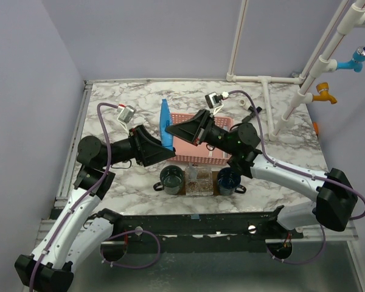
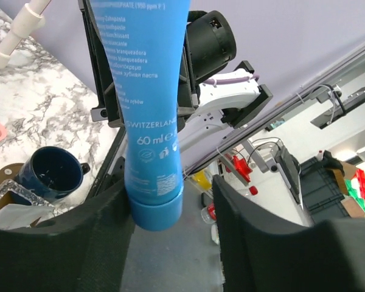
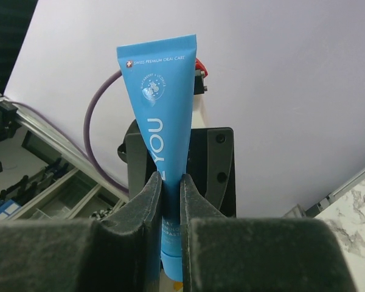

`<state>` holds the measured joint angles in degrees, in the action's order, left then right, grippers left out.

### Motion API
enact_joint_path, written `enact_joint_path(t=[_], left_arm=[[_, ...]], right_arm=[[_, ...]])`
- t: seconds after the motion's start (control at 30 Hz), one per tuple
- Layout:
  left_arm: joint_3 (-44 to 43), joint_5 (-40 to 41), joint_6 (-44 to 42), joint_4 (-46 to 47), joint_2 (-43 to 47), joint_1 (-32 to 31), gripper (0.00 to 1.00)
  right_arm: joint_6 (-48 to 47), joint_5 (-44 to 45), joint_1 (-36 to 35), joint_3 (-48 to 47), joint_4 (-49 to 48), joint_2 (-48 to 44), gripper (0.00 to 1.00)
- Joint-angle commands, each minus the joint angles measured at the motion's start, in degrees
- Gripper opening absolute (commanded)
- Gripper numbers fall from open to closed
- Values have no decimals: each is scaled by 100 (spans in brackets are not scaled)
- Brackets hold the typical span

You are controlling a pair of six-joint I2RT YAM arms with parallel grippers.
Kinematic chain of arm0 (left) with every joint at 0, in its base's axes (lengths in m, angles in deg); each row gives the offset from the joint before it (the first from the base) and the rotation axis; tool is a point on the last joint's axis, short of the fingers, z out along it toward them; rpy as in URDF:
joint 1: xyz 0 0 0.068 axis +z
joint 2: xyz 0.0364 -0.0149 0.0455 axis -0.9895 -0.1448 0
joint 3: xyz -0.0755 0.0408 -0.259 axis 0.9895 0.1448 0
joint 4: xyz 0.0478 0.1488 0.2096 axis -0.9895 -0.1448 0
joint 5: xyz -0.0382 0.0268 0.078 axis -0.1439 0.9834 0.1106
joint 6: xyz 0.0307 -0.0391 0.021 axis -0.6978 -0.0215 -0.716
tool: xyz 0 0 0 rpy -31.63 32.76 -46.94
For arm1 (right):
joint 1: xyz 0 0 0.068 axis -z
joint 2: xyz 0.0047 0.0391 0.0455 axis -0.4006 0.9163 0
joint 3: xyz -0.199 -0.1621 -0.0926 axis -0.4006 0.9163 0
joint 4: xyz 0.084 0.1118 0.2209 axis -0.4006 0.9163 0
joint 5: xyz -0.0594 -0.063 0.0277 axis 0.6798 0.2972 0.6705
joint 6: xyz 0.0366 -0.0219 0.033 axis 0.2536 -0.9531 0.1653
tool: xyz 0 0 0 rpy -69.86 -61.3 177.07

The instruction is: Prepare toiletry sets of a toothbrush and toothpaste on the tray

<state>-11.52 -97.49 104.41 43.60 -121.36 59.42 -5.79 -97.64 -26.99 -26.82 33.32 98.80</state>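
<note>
The toothpaste [image 1: 164, 118] is a blue tube with a blue cap, held upright in the air over the left end of the pink basket. My right gripper [image 3: 171, 201] is shut on its middle, crimped end up. My left gripper [image 2: 170, 237] stands open around the cap end [image 2: 156, 213]. The cap rests against the left finger [image 2: 79, 243], with a gap to the right one. In the top view the right gripper [image 1: 170, 131] sits just above the left gripper [image 1: 169, 149]. The dark brown tray [image 1: 186, 185] lies near the front. The toothbrush is in the pink basket.
A pink mesh basket [image 1: 201, 143] sits behind the tray. On the tray stand a dark green cup [image 1: 171, 179], a clear box [image 1: 201, 179] and a blue cup [image 1: 229, 180]. White pipes [image 1: 264, 82] rise at the back right.
</note>
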Motion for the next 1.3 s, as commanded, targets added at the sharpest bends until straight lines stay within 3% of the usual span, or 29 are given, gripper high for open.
enact_joint_path(t=[0.0, 0.2, 0.33, 0.4, 0.47, 0.67, 1.0, 1.27], left_arm=[[-4, -202, 162, 362, 143, -32, 45], [20, -215, 171, 387, 138, -33, 17], [40, -220, 155, 391, 126, -34, 0], [32, -212, 94, 318, 134, -32, 0], [-7, -195, -109, 47, 167, -33, 0], [-205, -51, -1030, -1219, 288, -33, 0], [-1028, 485, -3341, -4419, 177, -41, 0], [-1695, 1623, -4664, -6033, -46, -407, 0]], right_arm=[[7, -53, -68, 12, -430, 26, 1], [9, -23, -105, 64, -475, 28, 1], [-52, -80, -108, 105, -466, 7, 17], [-99, -99, -107, 139, -408, -35, 35], [-260, -111, -108, 130, -228, -135, 45], [-1175, -65, -109, -153, 1275, -638, 60], [-2754, 751, -113, -1397, 4819, -961, 68], [-3361, 1126, -100, -2365, 6594, -628, 69]])
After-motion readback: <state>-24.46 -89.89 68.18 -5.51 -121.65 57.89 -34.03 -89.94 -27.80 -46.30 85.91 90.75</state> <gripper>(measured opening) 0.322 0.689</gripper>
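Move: Between the left hand's half-open fingers lies the capped end of the toothpaste tube; the tube's middle is about 5 cm ahead of this hand and 4 cm above it. The green mug stands some 3 cm ahead and 21 cm below, with the clear holder level with the mug and 11 cm to its right. The pink basket is about 22 cm ahead, 12 cm right and 22 cm down. The right hand already grips the tube, whose middle is roughly 1 cm ahead and 1 cm above it. Closing on the capped end of the toothpaste, the left hand pinches it while the right still holds on; both stay nearly in place until the right fingers open wide and let go. Then the left sinks about 7 cm towards the green mug, drifting slightly left and tipping its fingers some 25 degrees down, as the right backs off 2–3 cm to the right, its raised fingers rolling down. ##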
